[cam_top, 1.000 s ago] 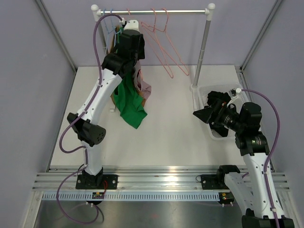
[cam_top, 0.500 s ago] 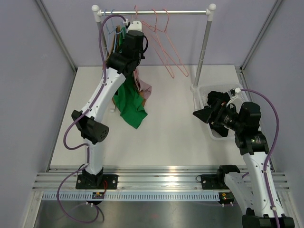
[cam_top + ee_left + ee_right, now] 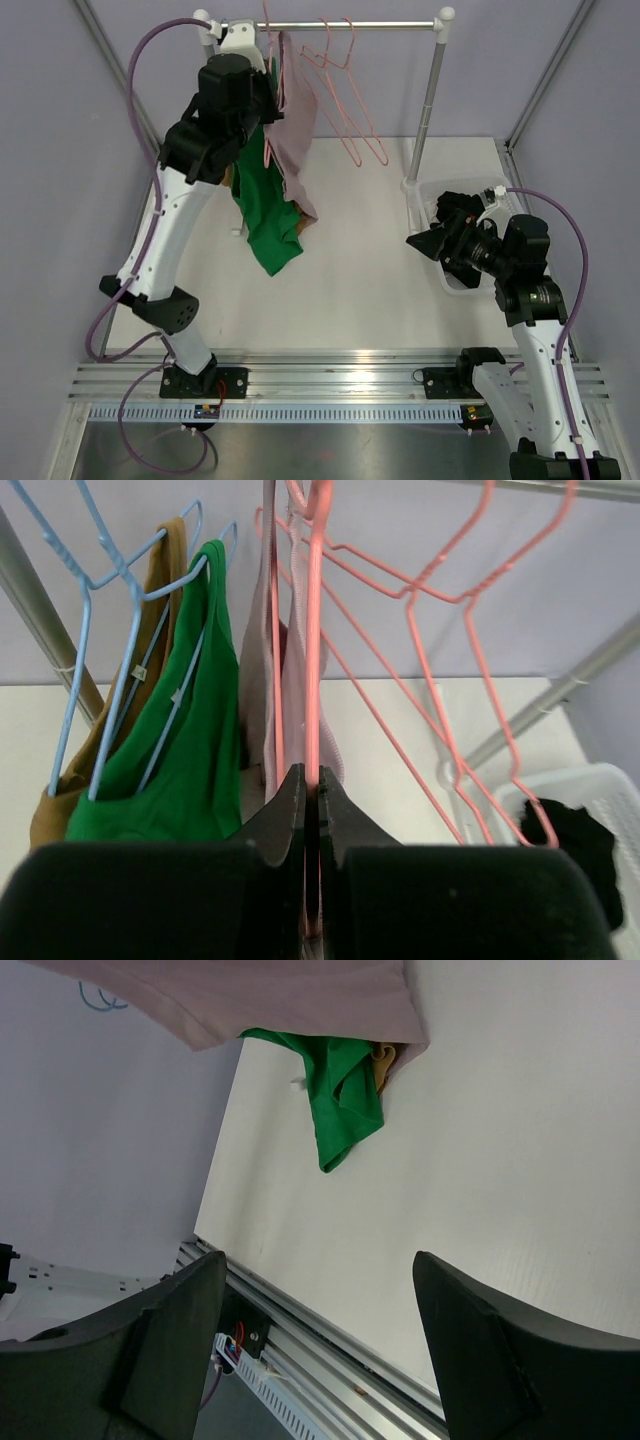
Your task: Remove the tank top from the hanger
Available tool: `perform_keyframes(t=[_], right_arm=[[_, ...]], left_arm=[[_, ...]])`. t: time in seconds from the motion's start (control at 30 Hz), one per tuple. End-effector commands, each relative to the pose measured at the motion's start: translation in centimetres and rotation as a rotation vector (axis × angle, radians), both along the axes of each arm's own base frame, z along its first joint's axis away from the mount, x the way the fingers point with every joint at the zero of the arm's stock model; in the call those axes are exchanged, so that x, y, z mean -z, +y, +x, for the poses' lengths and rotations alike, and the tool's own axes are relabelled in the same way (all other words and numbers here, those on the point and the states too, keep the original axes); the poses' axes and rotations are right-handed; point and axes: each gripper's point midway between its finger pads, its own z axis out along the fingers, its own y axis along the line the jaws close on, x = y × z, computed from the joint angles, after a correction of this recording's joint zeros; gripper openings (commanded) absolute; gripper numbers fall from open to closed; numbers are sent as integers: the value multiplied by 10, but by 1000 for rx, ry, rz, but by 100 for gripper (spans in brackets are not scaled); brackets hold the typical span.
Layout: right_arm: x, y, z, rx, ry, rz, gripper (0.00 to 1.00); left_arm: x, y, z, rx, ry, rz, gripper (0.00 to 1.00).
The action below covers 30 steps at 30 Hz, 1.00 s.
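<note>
A mauve tank top [image 3: 293, 135] hangs on a pink wire hanger [image 3: 316, 630] at the left end of the rail [image 3: 340, 24]. My left gripper [image 3: 266, 72] is up at the rail. In the left wrist view it [image 3: 311, 780] is shut on that hanger's wire, with the tank top's straps [image 3: 290, 685] just beyond the jaws. My right gripper [image 3: 415, 243] hovers open at the right, holding nothing. In the right wrist view it [image 3: 318, 1260] looks across the table, with the tank top's hem [image 3: 250, 995] along the top edge.
A green tank top [image 3: 265, 215] and a brown garment [image 3: 165, 575] hang on blue hangers left of the held one. Empty pink hangers [image 3: 345, 100] hang further right. A white bin [image 3: 440, 200] with a dark item [image 3: 575, 835] stands by the right rack post [image 3: 425, 110].
My left gripper closed on the pink hanger's wire, and the left arm swung up and left toward the rail. The mauve tank top rose with it and now hangs higher. The right arm stayed put.
</note>
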Motion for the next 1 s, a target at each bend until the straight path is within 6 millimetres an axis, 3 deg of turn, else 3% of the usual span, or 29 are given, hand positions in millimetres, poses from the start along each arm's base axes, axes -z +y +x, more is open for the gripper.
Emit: perform_keyframes(t=[0.0,0.17,0.23,0.27,0.3,0.33,0.4,0.43,0.47,0.5,0.57,0.63,0.67,0.73,0.87,0.9,0.97], right_arm=[[-24,1,-2,-16,-79,-19,83],[-30,0,-3,-17,-91,-30,83],[-33,0,-3,-18,-102,-30,83],[-34,1,-4,-22,-106,-32,83],[-34,0,-3,-24,-108,-37,83],[-36,1,-4,-29,-112,-38,83],[-39,3,-5,-54,-119,-34,83],[-42,6,-6,-68,-131,-30,83],[-43,8,-9,-91,-135,-22,83],[-44,9,-9,-100,-141,-20,83],[-47,12,-12,-123,-158,-15,83],[-49,14,-12,-142,-165,-10,83],[-50,17,-14,-162,-164,-3,83],[-54,20,-16,-185,-178,-1,83],[-52,26,-17,-226,-173,5,83],[-47,31,-17,-244,-157,9,83],[-43,36,-16,-257,-151,7,82]], left_arm=[[-50,-5,-43,124,-101,-140,0],[-54,-8,-77,205,-70,-205,0],[-41,-11,-85,223,-37,-216,0],[-45,-12,-102,262,-45,-239,0],[-42,-13,-108,272,-39,-249,0],[-20,-18,-109,282,6,-236,0],[-30,-16,-136,326,-27,-279,0],[-15,-17,-140,330,-4,-274,0],[-14,-21,-152,360,-3,-284,0],[-22,-10,-171,373,-33,-307,0],[-6,-11,-187,401,-7,-323,0],[-16,5,-213,423,-49,-369,0],[0,2,-221,454,-15,-375,0],[3,10,-246,510,-25,-400,0],[31,17,-276,570,44,-417,0],[48,15,-279,585,80,-409,0],[63,15,-298,649,122,-423,0]])
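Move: The left hand pinches the pink hanger, with the mauve tank top on it some 12 cm ahead and 3 to its right. It is being brought towards the open right gripper, about 20 cm back, 33 right and 19 below. The green tank top hangs some 12 cm ahead and 6 left, the empty pink hangers about 18 ahead and 16 right. From the right hand the mauve top is roughly 30 cm ahead and 28 left. Keeping its pinch on the pink hanger, the left hand draws hanger and mauve tank top swiftly back, away from the rail, by some 28 cm, ending slightly lower as the hand turns clockwise and rolls its left side down, about 35 degrees in all. The right hand, still open, rises a few centimetres, then edges left towards the cloth while turning counter-clockwise. ##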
